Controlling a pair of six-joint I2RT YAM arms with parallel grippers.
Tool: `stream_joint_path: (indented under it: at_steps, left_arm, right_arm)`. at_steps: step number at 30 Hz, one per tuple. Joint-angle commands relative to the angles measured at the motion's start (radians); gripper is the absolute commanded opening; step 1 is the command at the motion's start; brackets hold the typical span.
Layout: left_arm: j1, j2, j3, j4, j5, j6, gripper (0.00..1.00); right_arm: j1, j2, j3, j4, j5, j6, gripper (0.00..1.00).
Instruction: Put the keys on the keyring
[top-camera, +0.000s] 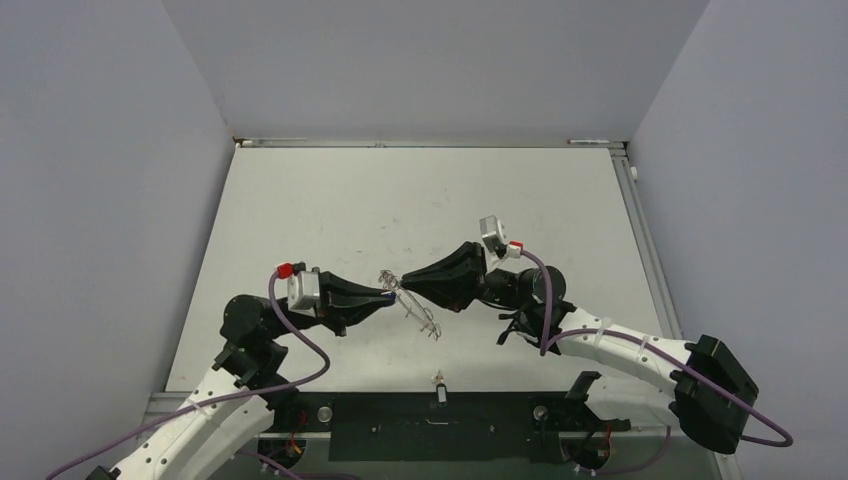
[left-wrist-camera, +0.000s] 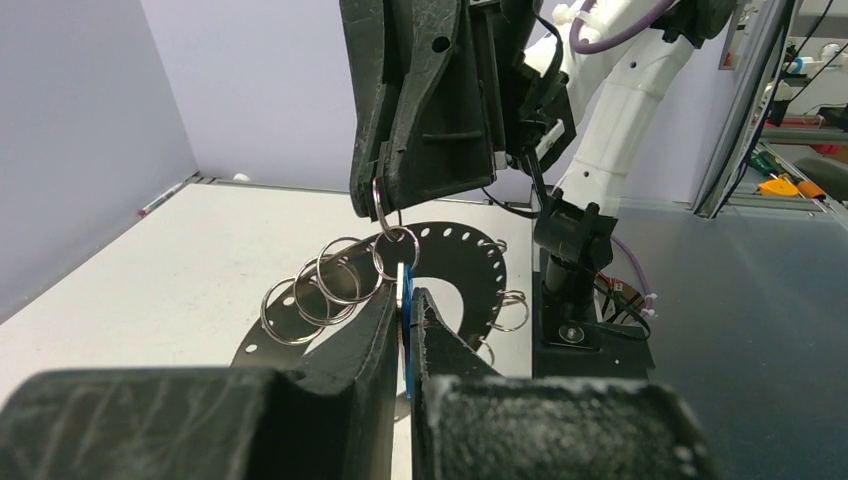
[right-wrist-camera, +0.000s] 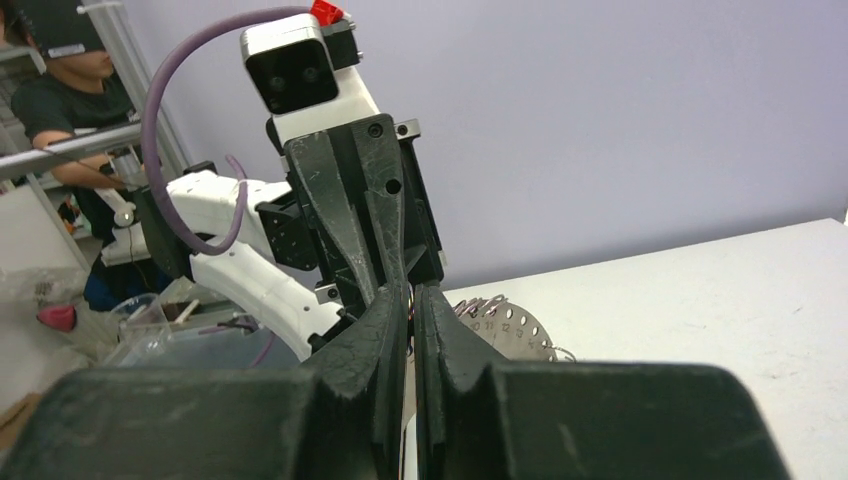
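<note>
The two grippers meet tip to tip over the middle of the table. My left gripper (top-camera: 390, 294) (left-wrist-camera: 408, 300) is shut on the blue-headed key (left-wrist-camera: 404, 330), which stands edge-on between its fingers. The key's tip touches a wire loop (left-wrist-camera: 396, 250) of the keyring (left-wrist-camera: 462, 255) (top-camera: 418, 308). My right gripper (top-camera: 404, 283) (right-wrist-camera: 411, 292) is shut on a neighbouring loop and holds the grey ring tilted above the table. Part of the ring's disc (right-wrist-camera: 512, 326) shows behind the right fingers. A second small key (top-camera: 437, 382) lies at the table's near edge.
The right arm's base and mount (left-wrist-camera: 575, 300) stand close behind the ring in the left wrist view. Walls enclose the white table (top-camera: 420, 190) on three sides. A black strip (top-camera: 430, 415) runs along the near edge between the arm bases.
</note>
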Motion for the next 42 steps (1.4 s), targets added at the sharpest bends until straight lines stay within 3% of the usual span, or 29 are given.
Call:
stream_joint_path:
  at_steps: [1, 13, 23, 36, 42]
  left_arm:
    - [0.005, 0.001, 0.016, -0.03, 0.05, -0.023, 0.0]
    - [0.002, 0.026, 0.03, -0.088, 0.033, 0.011, 0.0]
    - [-0.001, 0.057, 0.038, -0.104, 0.033, 0.013, 0.0]
    - [-0.004, 0.036, 0.041, -0.117, -0.007, 0.011, 0.0]
    - [0.006, -0.018, 0.045, -0.149, -0.079, 0.037, 0.0]
  right_arm:
    - [-0.04, 0.015, -0.001, 0.344, 0.203, 0.081, 0.05]
    - [-0.037, -0.036, -0.028, 0.264, 0.528, 0.131, 0.05]
    - [0.0, 0.022, -0.045, 0.343, 0.706, 0.253, 0.05]
    - [0.153, 0.133, 0.003, 0.395, 0.753, 0.162, 0.05]
    - [0.176, 0.099, -0.022, 0.343, 0.709, 0.094, 0.05]
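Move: The right fingers already pinch a small ring. The blue tag in the left fingers lies about 3 cm back, 2 cm left and 3 cm below the right hand. From the left hand, that small ring is some 3 cm ahead, 2 cm right and 3 cm up; the hanging perforated disc's middle is about 1 cm back, 4 cm right and 4 cm down, and the larger loose rings are roughly 4 cm ahead, straight out, 1 cm below. Right hand pulls the ring forward about 6 cm, then rises clear; left keeps the tag, sinking 3 cm. ##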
